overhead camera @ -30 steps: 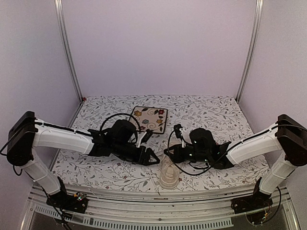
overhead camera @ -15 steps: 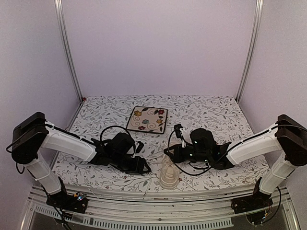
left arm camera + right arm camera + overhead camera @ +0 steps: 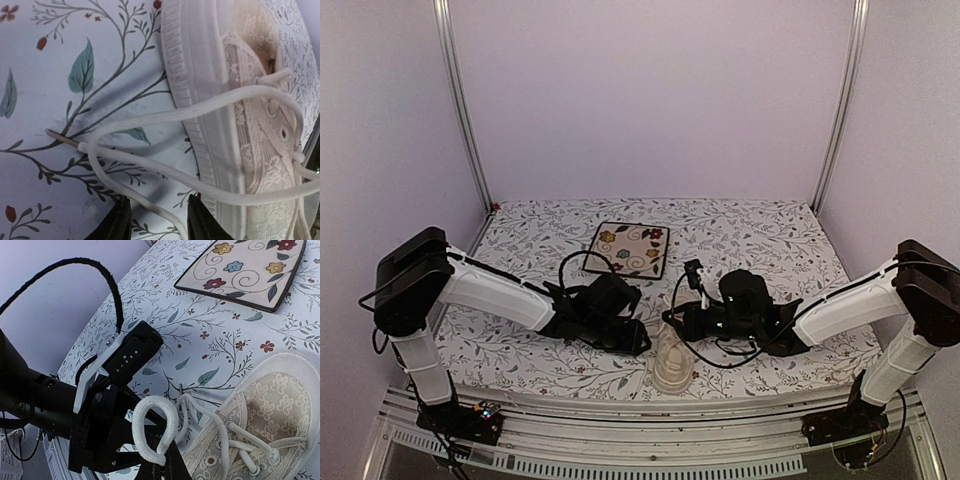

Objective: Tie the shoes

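The cream sneaker [image 3: 671, 365] lies near the table's front edge, between my two grippers, and shows close up in the wrist views [image 3: 240, 100] [image 3: 270, 405]. My left gripper [image 3: 159, 221] hangs low over the cloth just left of the sole. Its jaws are open, and a loose lace strand [image 3: 150, 208] runs between the fingertips without touching either. In the top view the left gripper [image 3: 638, 342] is beside the shoe. My right gripper [image 3: 159, 467] is shut on a raised loop of lace [image 3: 155, 432] above the eyelets, and it sits over the shoe's far end [image 3: 672, 320].
A square floral plate [image 3: 631, 249] [image 3: 245, 270] lies behind the shoe on the leaf-patterned tablecloth [image 3: 770, 240]. The left arm's black wrist and cable [image 3: 100, 425] crowd close to the right gripper. The table's front rail [image 3: 650, 420] runs just beyond the shoe.
The left arm has swung right and lower, up to the shoe's side, and its jaws have narrowed around the loose lace. The right arm has held still with its loop.
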Tool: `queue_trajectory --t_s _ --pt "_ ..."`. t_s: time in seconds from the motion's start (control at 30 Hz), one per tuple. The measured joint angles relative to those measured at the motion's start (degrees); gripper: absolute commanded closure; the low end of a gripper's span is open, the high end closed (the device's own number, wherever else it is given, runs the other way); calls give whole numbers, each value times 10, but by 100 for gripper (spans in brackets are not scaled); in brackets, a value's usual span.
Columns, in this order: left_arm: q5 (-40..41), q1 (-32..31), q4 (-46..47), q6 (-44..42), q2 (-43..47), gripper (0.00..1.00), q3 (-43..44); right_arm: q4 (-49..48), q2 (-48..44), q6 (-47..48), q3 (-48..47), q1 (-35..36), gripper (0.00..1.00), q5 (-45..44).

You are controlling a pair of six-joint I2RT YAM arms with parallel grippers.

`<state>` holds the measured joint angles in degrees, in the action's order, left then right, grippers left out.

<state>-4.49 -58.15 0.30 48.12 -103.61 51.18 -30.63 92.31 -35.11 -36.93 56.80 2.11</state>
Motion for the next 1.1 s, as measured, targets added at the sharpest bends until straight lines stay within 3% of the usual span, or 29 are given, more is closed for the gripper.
queue_trajectory --t_s 0.3,0.5,0.67,0.93,1.1 --pt "149 -60 -141 -22 -78 60 137 -29 -1 0 17 -2 98 2" --pt "231 -83 -203 -22 -106 81 177 -45 -2 0 29 -2 98 3" --pt "281 -88 -226 -16 -104 89 168 -52 -7 0 34 -3 98 5" --pt "320 -86 -254 -4 -38 100 84 -59 -16 0 42 -7 98 6" --pt "319 -78 -281 -2 -1 100 45 -59 -17 0 43 -7 98 6"
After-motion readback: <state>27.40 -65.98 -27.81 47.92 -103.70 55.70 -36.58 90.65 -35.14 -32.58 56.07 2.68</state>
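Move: The loose lace strand runs right at the left hand's half-open fingertips, about 1 cm below them. From the left hand, the shoe's middle is some 6 cm to the right, 1 cm ahead and 2 cm higher, and the other lace's tip lies about 5 cm ahead, 1 cm left and 1 cm lower. From the right hand, which still holds a raised loop, the loose strand is roughly 3 cm back, 5 cm left and 9 cm below. Left hand dips rightward about 2 cm, pinches the loose lace strand, then draws it left some 10 cm. ##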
